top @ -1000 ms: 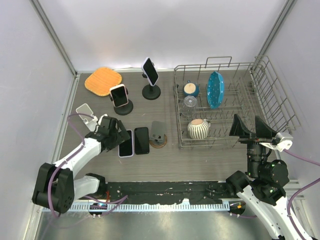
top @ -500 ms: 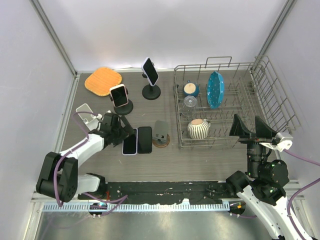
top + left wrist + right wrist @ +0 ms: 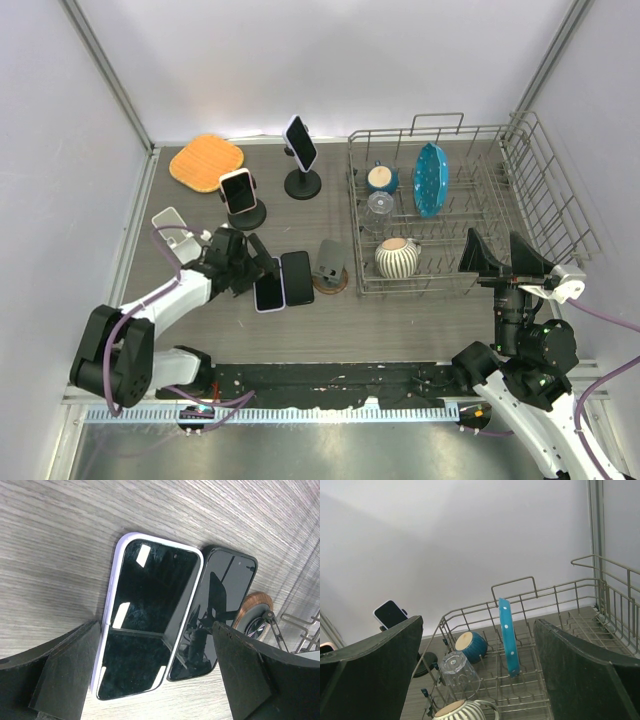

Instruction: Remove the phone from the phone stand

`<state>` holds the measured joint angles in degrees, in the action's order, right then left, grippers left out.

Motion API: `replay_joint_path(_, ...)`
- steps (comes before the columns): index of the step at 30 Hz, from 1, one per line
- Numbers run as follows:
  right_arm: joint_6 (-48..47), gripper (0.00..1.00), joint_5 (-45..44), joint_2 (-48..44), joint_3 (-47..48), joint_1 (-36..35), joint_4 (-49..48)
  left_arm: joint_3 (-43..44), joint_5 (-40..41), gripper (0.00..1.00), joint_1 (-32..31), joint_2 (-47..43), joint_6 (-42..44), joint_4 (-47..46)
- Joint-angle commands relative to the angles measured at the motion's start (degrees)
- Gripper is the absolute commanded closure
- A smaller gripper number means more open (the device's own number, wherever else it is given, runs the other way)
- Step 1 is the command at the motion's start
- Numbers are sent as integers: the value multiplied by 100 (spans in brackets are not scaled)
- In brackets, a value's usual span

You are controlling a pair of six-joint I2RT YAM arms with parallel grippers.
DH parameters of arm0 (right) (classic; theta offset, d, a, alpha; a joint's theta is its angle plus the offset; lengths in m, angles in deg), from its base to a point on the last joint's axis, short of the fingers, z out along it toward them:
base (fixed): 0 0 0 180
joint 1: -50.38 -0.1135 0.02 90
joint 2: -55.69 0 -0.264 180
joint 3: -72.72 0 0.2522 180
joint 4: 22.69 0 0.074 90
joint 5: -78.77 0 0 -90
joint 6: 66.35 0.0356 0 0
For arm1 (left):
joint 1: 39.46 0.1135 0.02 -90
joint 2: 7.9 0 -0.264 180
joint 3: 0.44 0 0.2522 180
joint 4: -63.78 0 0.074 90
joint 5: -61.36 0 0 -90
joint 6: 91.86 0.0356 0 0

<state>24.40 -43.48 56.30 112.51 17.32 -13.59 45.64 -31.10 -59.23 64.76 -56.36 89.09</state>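
Observation:
Two phones stand on stands at the back: a pink-cased phone (image 3: 237, 189) on a round black phone stand (image 3: 248, 216), and a dark phone (image 3: 300, 142) (image 3: 389, 613) on a stalked stand (image 3: 303, 184). A white-cased phone (image 3: 268, 285) (image 3: 150, 605) and a black phone (image 3: 297, 278) (image 3: 220, 600) lie flat side by side. My left gripper (image 3: 245, 266) (image 3: 157, 647) is open low over them, its left finger at the white case's edge. An empty wood-based stand (image 3: 330, 268) (image 3: 255, 612) sits just right of them. My right gripper (image 3: 505, 258) (image 3: 480, 645) hangs open and empty near the rack.
A wire dish rack (image 3: 560, 200) (image 3: 547, 592) fills the right, holding a blue dotted plate (image 3: 431, 178), a blue cup (image 3: 381, 178), a glass (image 3: 379, 207) and a striped mug (image 3: 396, 257). An orange mat (image 3: 207, 162) lies back left. A white object (image 3: 170, 222) sits at the left edge.
My left gripper has swept to the right, still open. The two flat phones slid right with it, and the empty wood-based stand shifted right too. The right arm has not moved.

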Motion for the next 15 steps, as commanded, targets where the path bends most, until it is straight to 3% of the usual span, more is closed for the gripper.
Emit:
replay_joint_path(1,-49,2,26,-43,158,-43,-131,256,532,1,-45,-480,88,503)
replay_joint_path(6,-49,2,43,-51,158,-43,-131,749,1562,0,-202,-1289,572,1349)
replay_joint_path(9,-40,2,43,-43,158,-43,-131,1100,2380,0,-615,-1553,826,1648)
replay_joint_path(15,-49,2,34,-43,149,-34,-140,2241,3804,0,-1266,-1142,1397,2131)
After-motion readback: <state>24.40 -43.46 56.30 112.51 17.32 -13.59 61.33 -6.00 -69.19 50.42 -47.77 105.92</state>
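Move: The phone still on its stand is about 19 cm ahead of the left hand, 5 cm left and some 7 cm higher. The white-edged phone lies just under the hand, roughly 2 cm back, 2 cm right and 2 cm below; the black phone beside it is about 9 cm right of the hand, level with it and 2 cm below. From the right hand the phone on the stand is around 27 cm ahead, 57 cm left and 24 cm below. Straight up for the most part, about 13 cm and picking up speed, the left hand rises off the flat phones, its left finger coming free of the white-edged phone's outer edge. It drifts a little left and forward towards the phone still on the stand, while the wrist tips some 25 degrees outward, left side up; the fingers stay wide open and empty. ##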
